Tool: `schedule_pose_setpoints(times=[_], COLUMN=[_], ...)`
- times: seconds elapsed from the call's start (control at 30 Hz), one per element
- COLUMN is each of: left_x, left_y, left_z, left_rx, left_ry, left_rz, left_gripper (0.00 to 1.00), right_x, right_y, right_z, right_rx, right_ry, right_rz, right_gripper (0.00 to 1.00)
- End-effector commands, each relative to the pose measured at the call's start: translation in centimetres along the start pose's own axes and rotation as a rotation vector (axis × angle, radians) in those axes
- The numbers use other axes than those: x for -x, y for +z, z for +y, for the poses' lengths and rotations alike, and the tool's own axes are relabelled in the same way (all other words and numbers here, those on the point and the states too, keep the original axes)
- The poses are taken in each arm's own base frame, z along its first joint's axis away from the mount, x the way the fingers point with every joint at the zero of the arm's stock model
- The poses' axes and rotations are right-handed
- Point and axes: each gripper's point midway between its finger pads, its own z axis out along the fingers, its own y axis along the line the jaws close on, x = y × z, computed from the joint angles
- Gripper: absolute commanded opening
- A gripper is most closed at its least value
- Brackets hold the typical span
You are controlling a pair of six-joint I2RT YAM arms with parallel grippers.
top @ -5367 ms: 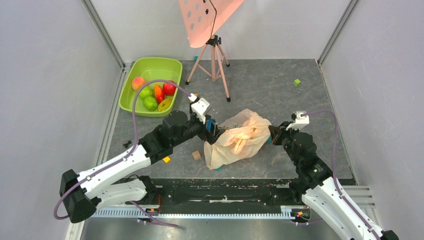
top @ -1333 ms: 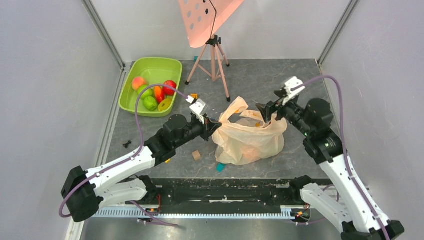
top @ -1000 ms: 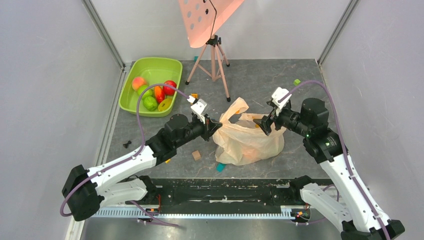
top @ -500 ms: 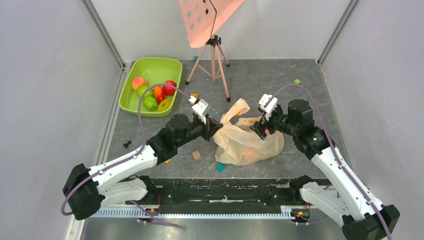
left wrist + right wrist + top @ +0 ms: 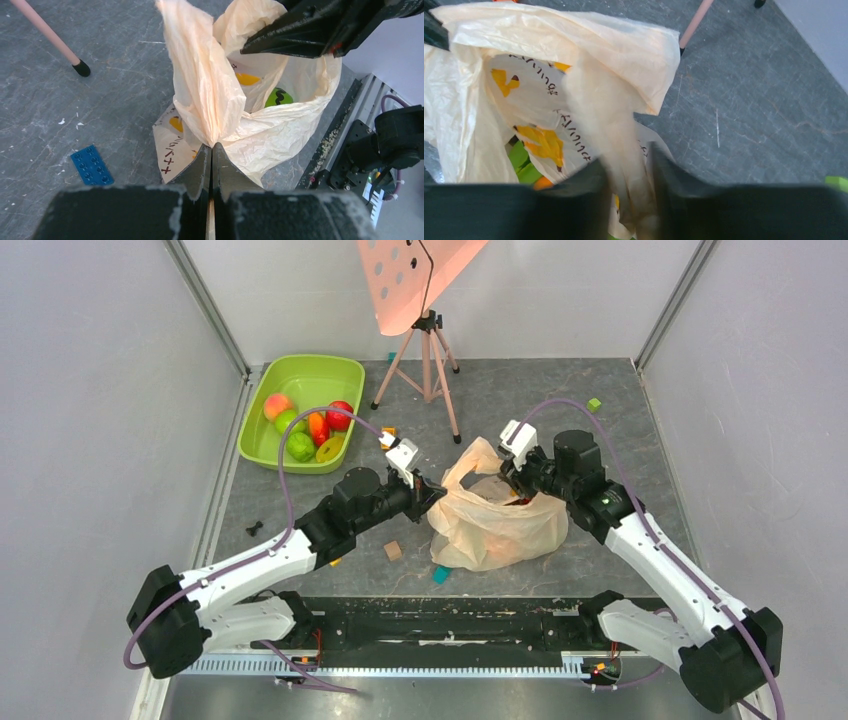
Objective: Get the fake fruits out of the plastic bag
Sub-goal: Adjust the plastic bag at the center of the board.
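Observation:
The plastic bag (image 5: 495,525) stands crumpled mid-table with its mouth open upward. My left gripper (image 5: 432,498) is shut on the bag's left rim; the left wrist view shows the film (image 5: 210,90) pinched at the fingertips (image 5: 211,147). My right gripper (image 5: 510,485) is at the far rim, and in the right wrist view a fold of the bag (image 5: 589,55) fills the narrow gap between its jaws (image 5: 626,160). Inside the bag show a green fruit (image 5: 278,97), green pieces (image 5: 519,157) and an orange one (image 5: 541,183). Several fake fruits, among them a red apple (image 5: 339,415), lie in the tub.
The lime-green tub (image 5: 300,372) sits at the back left. A pink tripod (image 5: 428,360) stands behind the bag. Small blocks lie about: green (image 5: 594,404), brown (image 5: 393,551), teal (image 5: 441,574). A blue studded plate (image 5: 91,165) lies left of the bag.
My right arm has swung left to the bag's far rim, and its jaws have narrowed onto a fold of film. The left gripper has shut on the bag's left rim.

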Motion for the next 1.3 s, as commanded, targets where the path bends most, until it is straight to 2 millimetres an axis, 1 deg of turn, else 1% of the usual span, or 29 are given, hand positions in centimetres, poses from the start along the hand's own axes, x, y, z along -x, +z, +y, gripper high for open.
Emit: schedule_pose_setpoints(times=[0.0,0.03,0.13,0.2,0.27,0.33,0.4,0.43,0.5,0.6,0.63,0.67,0.7,0.73,0.77,0.8,0.83,0.87,0.9,0.93,1.0,1.13,1.23,1.27], left_x=[5.1,5.8,8.9,11.3,13.4,15.1,16.2,16.5,16.5,14.7,13.8,12.7,12.0,11.2,10.7,10.2,10.0,9.8,9.9,10.0,10.7,13.5,15.2,15.2], left_y=[0.3,0.3,0.4,0.4,0.4,0.3,0.0,-0.1,-0.5,-1.1,-1.3,-1.3,-1.5,-1.6,-1.7,-1.7,-1.7,-1.6,-1.6,-1.5,-1.4,-1.2,-0.3,0.4], left_z=[1.0,1.5,2.5,3.1,3.5,3.6,3.6,3.5,3.4,3.6,3.6,3.6,3.5,3.5,3.4,3.1,2.9,2.5,2.0,1.7,0.9,-1.2,-2.4,-2.6], left_rx=[0.086,0.118,0.175,0.199,0.215,0.218,0.217,0.214,0.21,0.2,0.192,0.183,0.172,0.164,0.152,0.135,0.121,0.101,0.076,0.06,0.026,-0.057,-0.108,-0.122], left_ry=[0.004,0.003,0.021,0.039,0.058,0.078,0.099,0.11,0.114,0.087,0.074,0.061,0.046,0.032,0.021,0.014,0.009,0.005,0.006,0.008,0.01,0.001,0.005,0.01], left_rz=[-0.13,-0.137,-0.169,-0.197,-0.224,-0.253,-0.278,-0.292,-0.312,-0.33,-0.33,-0.319,-0.316,-0.308,-0.304,-0.296,-0.287,-0.274,-0.266,-0.257,-0.244,-0.266,-0.247,-0.222], left_gripper=[0.02,0.02,0.02,0.02,0.02,0.02,0.02,0.02,0.02,0.02,0.02,0.02,0.07,0.19,0.42,0.62,0.8,0.89,0.96,0.99,1.0,1.0,1.0,1.0], right_x=[3.8,4.6,8.1,10.5,12.3,13.4,14.1,14.0,13.3,11.8,11.4,10.7,10.3,9.7,9.1,8.8,8.3,8.3,8.1,8.2,8.3,8.5,8.5,8.5], right_y=[-0.4,-0.7,-2.4,-4.0,-6.0,-8.0,-10.1,-10.7,-11.7,-12.2,-12.2,-11.7,-11.3,-10.6,-10.0,-9.5,-9.0,-8.5,-8.2,-7.9,-7.7,-7.5,-7.9,-8.0], right_z=[-3.2,-4.0,-6.1,-7.5,-9.1,-10.4,-10.9,-11.0,-10.8,-9.6,-8.9,-8.2,-7.4,-6.6,-5.9,-5.2,-4.8,-4.0,-3.6,-3.1,-2.4,-1.6,-1.7,-1.7], right_rx=[-0.157,-0.203,-0.312,-0.386,-0.479,-0.565,-0.624,-0.647,-0.675,-0.657,-0.633,-0.607,-0.57,-0.527,-0.493,-0.456,-0.433,-0.388,-0.359,-0.33,-0.289,-0.244,-0.252,-0.255], right_ry=[0.067,0.106,0.184,0.231,0.28,0.309,0.318,0.321,0.317,0.295,0.286,0.279,0.273,0.269,0.272,0.279,0.276,0.3,0.304,0.306,0.309,0.303,0.308,0.312], right_rz=[-0.097,-0.124,-0.245,-0.342,-0.419,-0.474,-0.536,-0.559,-0.594,-0.626,-0.64,-0.64,-0.645,-0.639,-0.633,-0.629,-0.62,-0.624,-0.623,-0.625,-0.63,-0.63,-0.636,-0.639], right_gripper=[0.0,0.0,0.0,0.0,0.0,0.0,0.0,0.0,0.0,0.0,0.0,0.0,0.0,0.0,0.0,0.0,0.0,0.0,0.0,0.0,0.0,0.0,0.0,0.0])
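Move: The plastic bag's middle lies about 12 cm to the right of the left hand, 8 cm back and some 14 cm below; that hand already pinches its left rim. From the right hand the bag's middle is roughly 12 cm back, 1 cm left and 13 cm below, with a strip of the bag already between the closing fingers. Near the left hand, on the table about 20 cm below: the nearest tripod foot 12 cm ahead and 4 cm right, the blue brick level ahead and 5 cm left, the teal block 20 cm back and straight in line. Upward go both hands together: the right shuts on its strip of bag, rises about 16 cm and swings right, turning clockwise and rolling its left side up, then sinks and draws back, keeping its pinch. The left, still gripping, climbs 12 cm and forward, dips back, opens wide to let go of the rim, and rises again. ##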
